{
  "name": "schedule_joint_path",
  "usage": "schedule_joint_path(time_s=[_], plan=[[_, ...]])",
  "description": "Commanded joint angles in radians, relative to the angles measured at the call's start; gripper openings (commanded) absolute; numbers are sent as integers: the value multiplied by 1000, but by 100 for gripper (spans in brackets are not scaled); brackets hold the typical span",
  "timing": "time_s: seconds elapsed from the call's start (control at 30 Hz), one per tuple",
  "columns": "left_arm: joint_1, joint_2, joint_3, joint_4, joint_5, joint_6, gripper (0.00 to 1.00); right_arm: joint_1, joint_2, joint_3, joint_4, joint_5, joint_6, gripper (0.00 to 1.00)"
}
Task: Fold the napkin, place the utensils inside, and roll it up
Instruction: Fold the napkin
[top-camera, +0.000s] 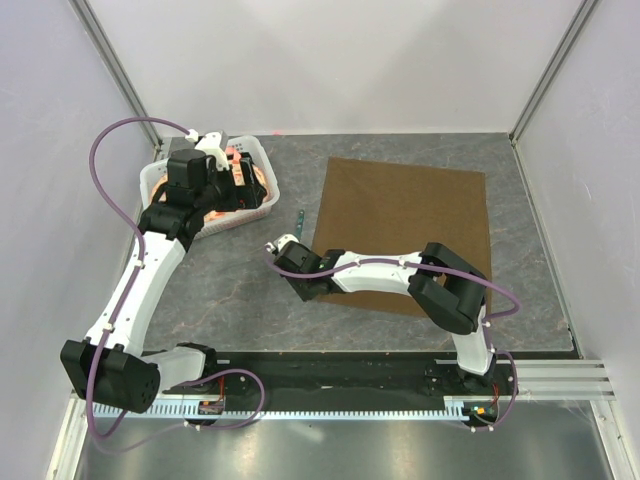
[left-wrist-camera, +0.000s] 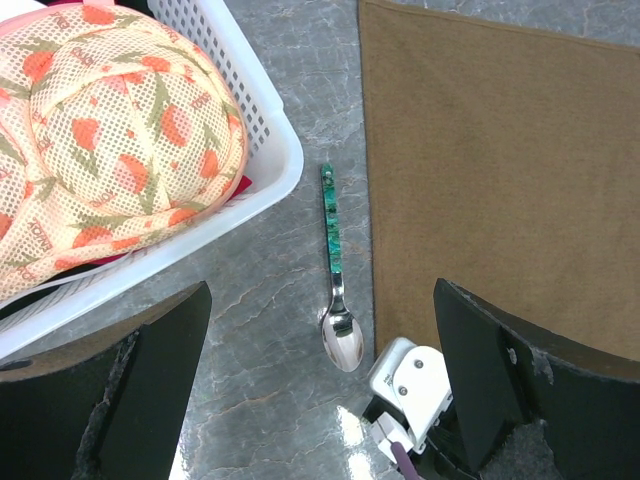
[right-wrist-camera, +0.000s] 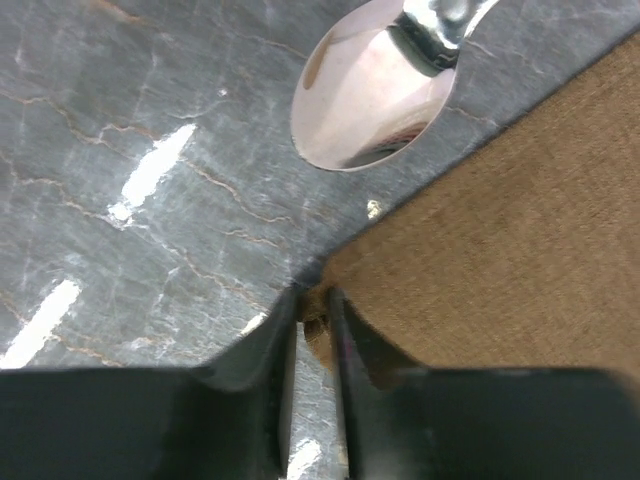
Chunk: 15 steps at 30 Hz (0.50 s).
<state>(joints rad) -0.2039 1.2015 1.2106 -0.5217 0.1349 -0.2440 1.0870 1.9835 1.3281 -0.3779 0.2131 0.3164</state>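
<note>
The brown napkin (top-camera: 410, 215) lies flat on the right half of the table, also seen in the left wrist view (left-wrist-camera: 500, 170). Just left of its edge lies the utensil (top-camera: 298, 220), a spoon with a teal handle (left-wrist-camera: 333, 235) and its silver bowl toward me (right-wrist-camera: 370, 100). My right gripper (top-camera: 308, 285) is down at the napkin's near-left corner (right-wrist-camera: 520, 250). Its narrow jaws (right-wrist-camera: 312, 310) pinch a bit of that corner's cloth. My left gripper (top-camera: 232, 175) hovers over the basket, fingers wide open (left-wrist-camera: 320, 400) and holding nothing.
A white mesh basket (top-camera: 270, 195) with orange-patterned fabric (left-wrist-camera: 120, 150) stands at the back left, close to the spoon's handle end. The right gripper's white wrist part (left-wrist-camera: 410, 375) shows below the spoon. Walls enclose the table at the back and sides.
</note>
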Motion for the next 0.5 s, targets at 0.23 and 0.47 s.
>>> schedule_joint_path(time_s=[0.23,0.47], plan=[[8,-16,-2,42,28,5,100,1,29,22,-26,-125,10,0],[11,-16,-2,45,23,5,100,-15,-64,23,-30,-146,39,0]])
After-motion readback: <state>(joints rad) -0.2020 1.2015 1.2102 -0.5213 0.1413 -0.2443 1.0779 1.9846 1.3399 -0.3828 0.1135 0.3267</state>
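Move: The napkin's near-left corner is right at my right fingertips, level with them and only about 1 cm below. The spoon's middle lies about 14 cm ahead and 2 cm to the left; the middle of the spread napkin is some 18 cm ahead and 20 cm to the right. The basket stands about 27 cm ahead and 23 cm left. From my left hand that corner is roughly 12 cm back, 14 cm to the right and 25 cm below. I shut my half-closed right fingers the rest of the way on the napkin's near-left corner, pinching it just above the table. With the corner gripped, I draw it about 1 cm left and 1 cm back, almost level, tipping the wrist about 5 degrees. ##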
